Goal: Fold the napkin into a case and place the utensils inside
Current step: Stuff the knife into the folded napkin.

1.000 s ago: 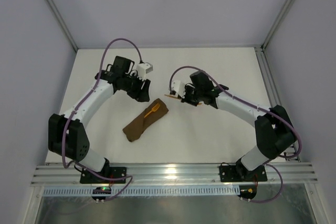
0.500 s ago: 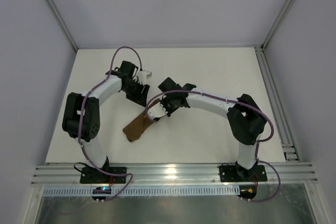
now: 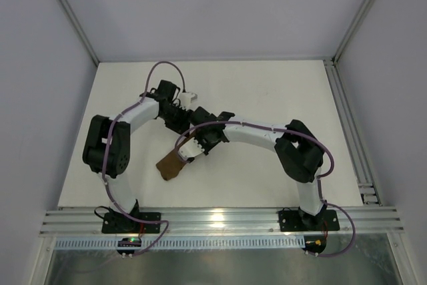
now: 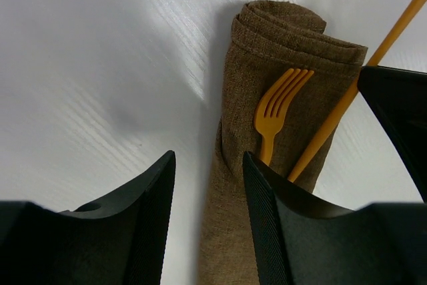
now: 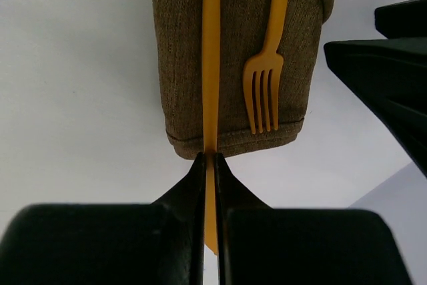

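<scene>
The napkin is folded into a narrow dark brown case [image 3: 170, 165] lying diagonally on the table; it also shows in the left wrist view [image 4: 233, 185] and the right wrist view [image 5: 177, 65]. An orange fork [image 5: 267, 91] lies on top of it, also seen from the left wrist [image 4: 277, 115]. My right gripper [image 5: 209, 165] is shut on the second orange utensil [image 5: 211, 58], a thin straight piece lying along the case beside the fork. In the top view it [image 3: 192, 145] is over the case's upper right end. My left gripper [image 4: 207, 211] is open, its jaws straddling the case's edge; it [image 3: 180, 122] is just behind.
The two grippers are close together over the case; the left one's black fingers [image 5: 387, 71] show at the right edge of the right wrist view. White tabletop [image 3: 267, 91] lies all around, with frame posts at the back corners and a rail along the near edge.
My right arm has swung left and down over the case, carrying the orange utensil onto the cloth beside the fork. My left gripper has shifted slightly toward the case.
</scene>
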Controlling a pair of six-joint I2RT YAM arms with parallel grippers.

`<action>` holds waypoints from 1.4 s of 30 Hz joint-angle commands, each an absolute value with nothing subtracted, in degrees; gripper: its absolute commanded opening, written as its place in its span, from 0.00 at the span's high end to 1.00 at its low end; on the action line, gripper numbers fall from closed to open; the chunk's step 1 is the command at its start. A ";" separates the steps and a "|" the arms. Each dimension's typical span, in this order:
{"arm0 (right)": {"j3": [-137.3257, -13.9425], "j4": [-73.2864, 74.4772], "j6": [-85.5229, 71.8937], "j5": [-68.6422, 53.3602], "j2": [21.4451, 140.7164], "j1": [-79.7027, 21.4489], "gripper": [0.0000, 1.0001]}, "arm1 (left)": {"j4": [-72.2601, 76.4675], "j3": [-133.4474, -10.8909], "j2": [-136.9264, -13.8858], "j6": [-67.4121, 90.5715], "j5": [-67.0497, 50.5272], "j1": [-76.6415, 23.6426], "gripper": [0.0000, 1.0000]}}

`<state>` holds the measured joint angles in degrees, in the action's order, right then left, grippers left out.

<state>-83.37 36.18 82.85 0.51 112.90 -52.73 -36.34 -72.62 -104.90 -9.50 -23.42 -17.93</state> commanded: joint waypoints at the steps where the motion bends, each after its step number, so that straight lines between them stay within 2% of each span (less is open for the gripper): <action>1: -83.68 34.37 79.81 0.88 112.59 -53.96 0.97 | -33.49 -71.11 -106.08 -8.79 -21.80 -18.37 0.53; 10: -83.14 30.85 77.52 -2.46 113.11 -54.84 0.97 | -30.85 -70.40 -107.40 -7.29 -23.37 -18.37 0.56; 13: -83.23 30.85 76.47 -3.34 113.55 -55.28 0.97 | -30.50 -70.22 -107.84 -6.77 -23.20 -18.37 0.64; 16: -83.76 30.76 74.28 -4.92 114.34 -55.72 0.97 | -30.24 -69.96 -108.02 -6.07 -24.34 -18.37 0.78; 20: -84.81 30.24 71.55 -5.80 116.19 -56.86 0.97 | -29.71 -69.35 -107.49 -4.92 -24.87 -18.37 0.85; 27: -83.76 26.89 72.68 -8.43 116.46 -58.53 0.97 | -28.39 -67.76 -105.21 -4.92 -26.36 -18.37 0.87; 32: -83.85 26.10 74.35 -9.93 116.54 -59.85 0.97 | -28.04 -67.41 -105.47 -4.92 -26.89 -18.37 1.00; 40: -84.46 25.75 74.53 -12.66 117.51 -60.38 0.96 | -27.77 -67.24 -105.12 -4.83 -27.33 -18.37 1.00; 42: -84.90 25.75 73.66 -11.61 118.04 -60.38 0.90 | -27.95 -67.24 -104.86 -5.18 -27.25 -18.37 1.00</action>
<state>-83.05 26.89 74.00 -9.69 116.66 -59.81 -29.58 -67.77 -107.15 -4.95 -25.98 -18.26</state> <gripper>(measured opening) 0.091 0.008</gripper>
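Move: The right hand holds the knife over the napkin's far right end; the pocket mouth that the knife is taken to lies about 10 cm left and 7 cm back of this hand, some 4 cm below. The fork's visible part is roughly 7 cm left and 2 cm back of it. For the left hand, the near-open pocket rim lies about 3 cm below, 1 cm back and 1 cm right, with the fork some 5 cm right and 2 cm back. Right slides the knife about 10 cm left-back into the pocket; left sinks 3 cm, closing on the rim. ##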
